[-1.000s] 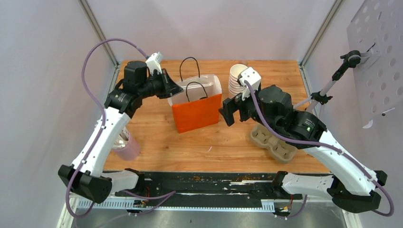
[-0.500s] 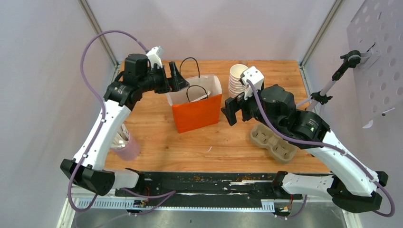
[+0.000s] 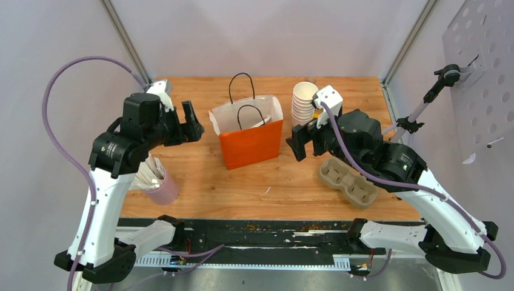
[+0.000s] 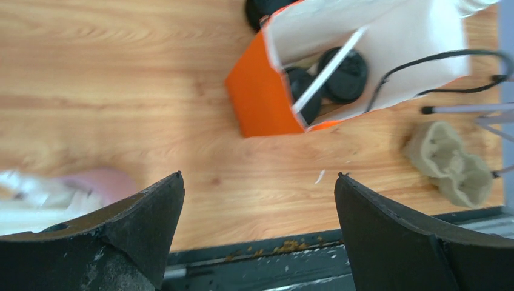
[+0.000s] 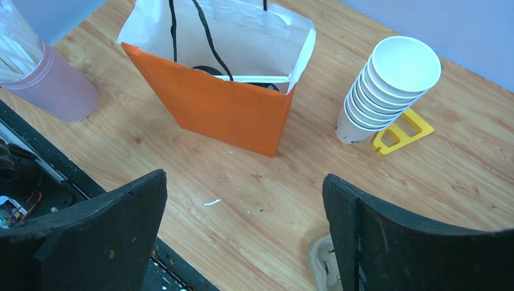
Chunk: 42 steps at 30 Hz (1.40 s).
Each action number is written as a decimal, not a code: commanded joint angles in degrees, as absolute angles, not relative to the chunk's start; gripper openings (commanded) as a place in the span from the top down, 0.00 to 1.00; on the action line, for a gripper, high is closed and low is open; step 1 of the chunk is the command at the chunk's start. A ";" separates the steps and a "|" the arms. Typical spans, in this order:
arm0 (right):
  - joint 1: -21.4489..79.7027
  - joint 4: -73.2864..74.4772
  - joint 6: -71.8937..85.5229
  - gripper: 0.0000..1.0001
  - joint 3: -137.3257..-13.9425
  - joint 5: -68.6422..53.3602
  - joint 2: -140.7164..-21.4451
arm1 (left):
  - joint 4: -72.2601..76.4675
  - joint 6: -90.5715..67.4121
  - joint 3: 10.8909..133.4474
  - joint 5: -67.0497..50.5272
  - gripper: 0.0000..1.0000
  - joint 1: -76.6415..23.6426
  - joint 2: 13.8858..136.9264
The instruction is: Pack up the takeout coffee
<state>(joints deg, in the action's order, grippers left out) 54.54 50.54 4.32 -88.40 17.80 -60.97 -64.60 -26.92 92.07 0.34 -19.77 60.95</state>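
Observation:
The takeout coffee shows as two black lids (image 4: pixel 345 73) (image 4: pixel 302 85) down inside the orange paper bag (image 3: pixel 250 144), with a thin white stick (image 4: pixel 327 70) leaning across them. In the right wrist view only the lids' edges peek over the bag's (image 5: pixel 224 109) front wall. My left gripper (image 3: pixel 194 121) hovers left of the bag, apart from it, open and empty (image 4: pixel 259 176). To the right of the bag my right gripper (image 3: pixel 297 142) is open and empty too (image 5: pixel 243 176).
A leaning stack of lidless white cups (image 3: pixel 303 100) stands behind my right gripper, with a yellow piece (image 5: pixel 403 130) at its foot. A pulp cup carrier (image 3: pixel 348 182) lies at the front right. A pink cup of wrapped sticks (image 3: pixel 160 188) stands at the front left.
My left gripper, shut at the bag's left rim a second ago, has opened and drawn back to the left, clear of the bag. The right arm has barely shifted.

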 commanded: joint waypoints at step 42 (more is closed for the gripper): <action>54.32 36.81 -7.84 0.00 -74.78 13.49 -54.36 | -78.47 -31.19 74.21 20.87 0.57 -12.88 54.14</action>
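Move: My left hand, empty and wide open, is going for the straw cup, roughly 16 cm to its left, 13 cm back and nearly 30 cm below. The orange bag stands about 5 cm ahead and 16 cm to the right of this hand, some 25 cm down; the black lids lie beyond it, around 19 cm ahead and 11 cm right of my hand, on the table. From my right hand the straw cup is about 45 cm left and 9 cm back, some 30 cm below. I swing my left hand away from the bag, about 11 cm left and at first some 8 cm back, sinking 12 cm in all towards the straws. Meanwhile I tip the fingers about 25 degrees further down, turn them counter-clockwise as much, and narrow them to about half open. My empty right hand sinks some 3 cm, still open. ##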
